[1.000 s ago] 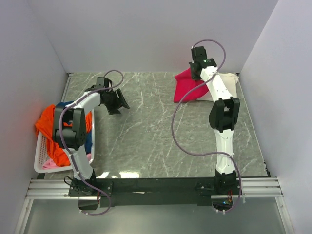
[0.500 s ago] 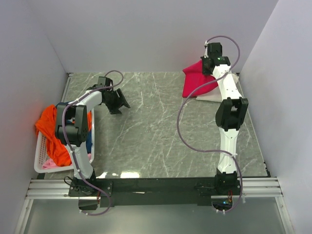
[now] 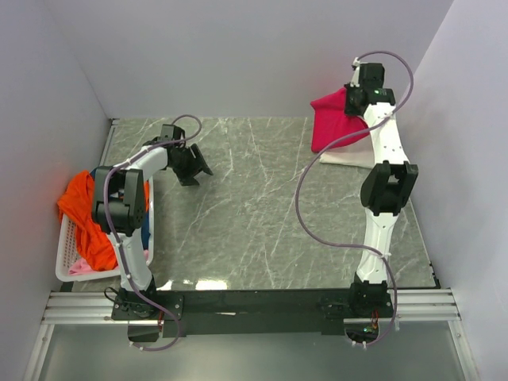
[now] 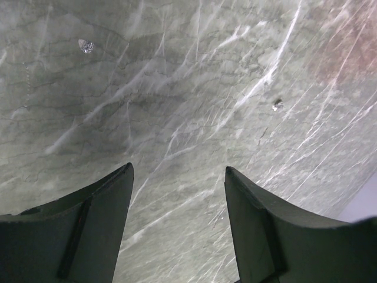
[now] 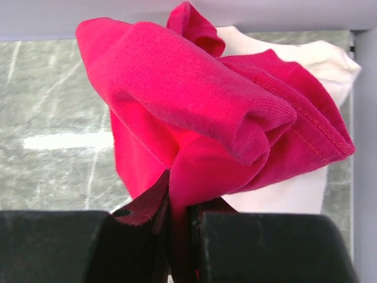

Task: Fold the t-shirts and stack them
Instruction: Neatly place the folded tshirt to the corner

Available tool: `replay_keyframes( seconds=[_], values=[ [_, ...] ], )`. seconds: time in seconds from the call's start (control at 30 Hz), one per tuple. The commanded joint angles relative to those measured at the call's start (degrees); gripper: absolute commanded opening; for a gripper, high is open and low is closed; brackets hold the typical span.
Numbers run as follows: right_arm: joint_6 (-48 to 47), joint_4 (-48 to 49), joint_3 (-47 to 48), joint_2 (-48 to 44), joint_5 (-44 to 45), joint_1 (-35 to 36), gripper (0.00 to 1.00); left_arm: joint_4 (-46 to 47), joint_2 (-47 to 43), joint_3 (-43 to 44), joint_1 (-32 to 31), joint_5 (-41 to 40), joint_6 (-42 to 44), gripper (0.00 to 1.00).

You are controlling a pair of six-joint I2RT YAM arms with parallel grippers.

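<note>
My right gripper [image 3: 355, 97] is shut on the crimson-pink t-shirt [image 3: 333, 121] and holds it bunched and lifted at the back right corner; in the right wrist view the shirt [image 5: 206, 112] hangs from the closed jaws [image 5: 179, 218]. The cream-white t-shirt [image 3: 349, 155] lies flat on the table under it and also shows in the right wrist view [image 5: 283, 194]. My left gripper [image 3: 193, 165] is open and empty over the bare marble at the left [image 4: 177, 177]. An orange t-shirt [image 3: 79, 210], a navy one [image 3: 144, 226] and a pale pink one [image 3: 79, 268] lie in the basket.
A white slatted basket [image 3: 67, 262] stands at the left table edge beside the left arm. Grey walls close in the table at the back, left and right. The right arm reaches close to the back right corner.
My right gripper has moved right and toward the back wall, lifting the crimson-pink shirt off the table and over the cream-white one. The left arm has stayed in place.
</note>
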Motion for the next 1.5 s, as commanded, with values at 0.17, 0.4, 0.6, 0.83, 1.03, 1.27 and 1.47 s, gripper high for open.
replay_keyframes(
  seconds=[0.17,0.4,0.6,0.83,1.03,1.27,1.47],
  values=[
    [-0.9,2.0,-0.2,-4.2,-3.9,-2.6,0.00,-0.8,1.2,2.7,-1.1,0.3,-0.4,0.68],
    [-1.5,1.9,-1.9,-3.5,-5.6,-4.1,0.00,-1.5,1.8,3.3,-1.9,-0.3,-0.2,0.68],
    [-2.1,3.2,-2.1,-1.2,-2.6,-4.6,0.00,-2.5,2.2,4.0,-2.5,-0.9,0.1,0.68],
    [-3.1,4.0,-1.6,3.0,2.8,-4.9,0.00,-3.9,1.7,4.7,-3.2,-1.7,0.3,0.69],
    [-3.3,5.1,-0.6,6.3,6.2,-5.6,0.00,-4.7,0.1,4.7,-3.4,-2.1,0.2,0.69],
    [-3.3,7.8,-0.5,8.9,16.3,-6.0,0.84,-6.6,-0.4,5.5,-3.7,-2.6,-0.1,0.69],
    [-1.5,11.3,-6.0,5.1,22.0,-5.7,0.88,-6.8,-1.7,6.3,-4.2,-3.4,0.2,0.69]
  ],
)
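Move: The right hand keeps hold of the folded red t-shirt, whose middle hangs about 5 cm to its left and 7 cm below. The white stack it goes to has its middle roughly 20 cm below, 3 cm back and 4 cm to the right; the table's right edge runs some 18 cm to the right, level with the hand. From the left hand the white stack is about 14 cm ahead, 50 cm right and 4 cm below. The right hand carries the red t-shirt right and down, each about 10 cm, then opens wide, releasing it. ##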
